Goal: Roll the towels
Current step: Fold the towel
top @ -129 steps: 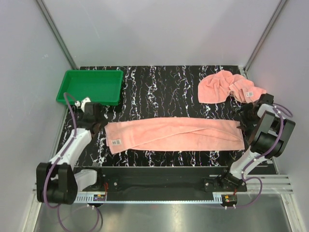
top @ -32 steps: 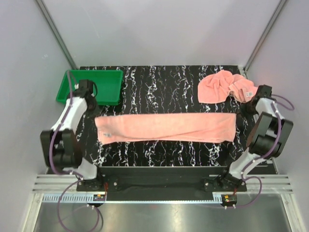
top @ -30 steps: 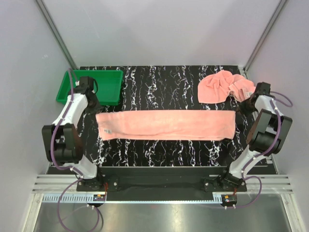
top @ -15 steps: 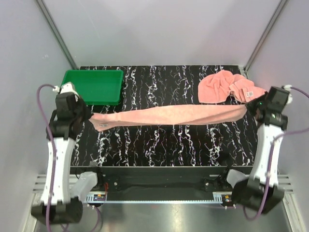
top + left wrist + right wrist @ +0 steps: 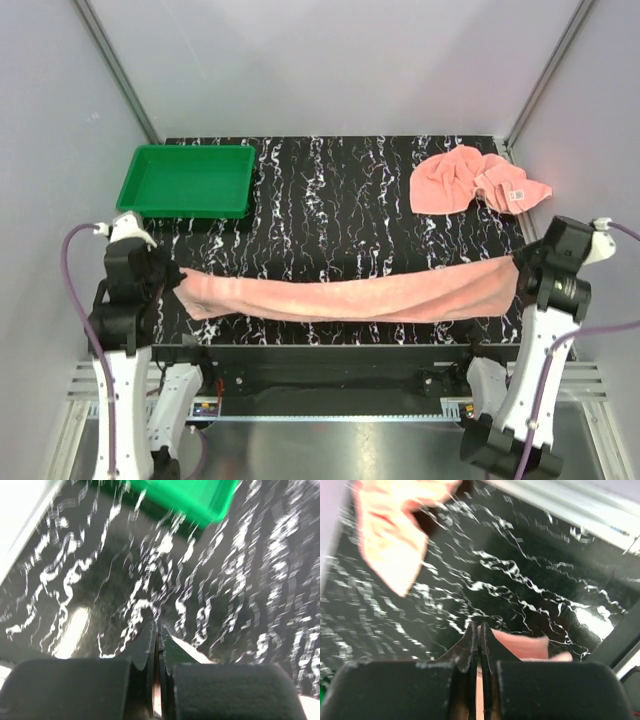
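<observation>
A long salmon-pink towel [image 5: 350, 298] hangs stretched between my two grippers, above the near part of the black marbled table [image 5: 340, 200], sagging a little in the middle. My left gripper [image 5: 172, 281] is shut on its left end; in the left wrist view the gripper [image 5: 158, 626] pinches a thin pink strip, and the towel [image 5: 195, 656] shows to the right of the fingers. My right gripper [image 5: 522, 268] is shut on the right end, and the right wrist view has the gripper [image 5: 478, 626] closed on the towel [image 5: 520, 645]. A second towel [image 5: 465, 180] lies crumpled at the back right.
A green tray [image 5: 185, 180] stands at the back left of the table and appears at the top of the left wrist view as the tray [image 5: 185, 497]. The crumpled towel [image 5: 395, 535] shows blurred in the right wrist view. Grey walls enclose the table on three sides.
Both arms have lifted the long towel off the table and carried it toward the near edge. It lay flat a few seconds ago and now hangs taut between the grippers.
</observation>
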Available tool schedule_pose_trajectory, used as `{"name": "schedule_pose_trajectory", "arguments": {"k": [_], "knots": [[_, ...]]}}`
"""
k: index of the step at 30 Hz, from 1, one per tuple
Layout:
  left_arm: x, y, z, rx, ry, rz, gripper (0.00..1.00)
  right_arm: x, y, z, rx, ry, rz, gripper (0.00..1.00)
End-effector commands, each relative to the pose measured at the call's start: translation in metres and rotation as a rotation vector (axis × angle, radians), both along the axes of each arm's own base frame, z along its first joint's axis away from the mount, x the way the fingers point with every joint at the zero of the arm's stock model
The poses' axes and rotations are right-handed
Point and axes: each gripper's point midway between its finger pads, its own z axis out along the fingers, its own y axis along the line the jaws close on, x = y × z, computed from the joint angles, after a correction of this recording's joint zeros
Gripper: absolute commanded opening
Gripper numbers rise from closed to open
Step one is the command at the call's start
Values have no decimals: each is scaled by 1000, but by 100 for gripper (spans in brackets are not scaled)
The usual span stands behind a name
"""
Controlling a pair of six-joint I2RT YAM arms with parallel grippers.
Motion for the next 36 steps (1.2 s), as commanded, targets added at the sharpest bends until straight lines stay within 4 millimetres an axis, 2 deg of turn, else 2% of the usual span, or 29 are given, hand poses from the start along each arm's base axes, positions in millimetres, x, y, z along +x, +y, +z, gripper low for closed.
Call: {"name": "schedule_pose_trajectory", "arguments": {"k": [1,2,3,4,5,6,7,9,10,12,13,14,17,18,19,20,23,24,25,26,27,28,30,33,36], "knots": [[34,4,-33,-10,140,5,4,36,-15,-40,64,79,-19,0],[42,6,-42,-8,178,11,4,51,-13,-66,126,146,10,0],[61,8,-70,-5,278,10,4,63,-15,-78,145,152,12,0],[69,11,-82,-5,325,14,2,74,-13,-102,206,205,22,0],[81,15,-95,-7,367,26,1,81,-12,-116,230,219,34,0],[90,18,-120,-15,463,24,1,100,-15,-119,232,181,50,0],[99,13,-131,-54,499,-2,0,110,-14,-143,276,225,67,0],[118,15,-147,-89,527,-3,0,134,-17,-149,297,219,93,0],[131,14,-163,-115,577,-9,0,141,-16,-171,334,274,99,0],[149,17,-174,-133,596,-6,0,164,-21,-172,334,267,119,0],[161,19,-181,-137,616,-4,0,169,-21,-187,351,303,122,0],[167,20,-184,-141,624,-2,0,181,-25,-182,340,289,131,0],[184,26,-186,-131,622,13,0,197,-31,-190,331,306,137,0],[188,29,-185,-126,617,17,0,201,-33,-186,322,293,141,0],[192,30,-186,-124,617,22,0,203,-34,-192,327,306,143,0],[198,32,-186,-125,612,26,2,210,-36,-188,323,297,146,0],[210,35,-191,-125,617,21,12,217,-36,-198,340,306,157,0],[213,37,-193,-122,621,26,22,219,-33,-205,356,314,167,0],[215,37,-195,-122,625,25,28,219,-33,-207,360,318,168,3],[216,38,-198,-125,633,27,35,220,-33,-209,363,320,169,12],[219,39,-202,-126,640,27,41,220,-32,-213,365,326,172,33],[220,41,-203,-129,643,31,58,219,-32,-216,368,334,170,44],[221,43,-202,-133,639,36,66,219,-34,-218,360,336,169,66],[223,47,-191,-129,600,54,74,218,-38,-212,335,339,164,79],[221,50,-165,-108,523,77,77,215,-44,-197,291,348,153,85]]}}
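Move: Both hands hold the towel's far corners, stretched sideways between them some 22 cm above the table. The spot for the left corner is about 21 cm ahead of the left hand and 4 cm left, with the green tray's middle some 32 cm ahead and 10 cm left. For the right corner it is about 22 cm ahead of the right hand and 3 cm right; the towel pile's middle is roughly 30 cm ahead and 2 cm right. Both arms together swing the held edge forward and down about 21 cm to the table, the left fingers tipping some 40 degrees more downward and the right hand tilting down and rolling less. Nearly all the drop comes in the first half, then they draw the edge level over the table another 8 or 9 cm, left towards the tray and right towards the towel pile, and at the end open wide to let go of the corners. ##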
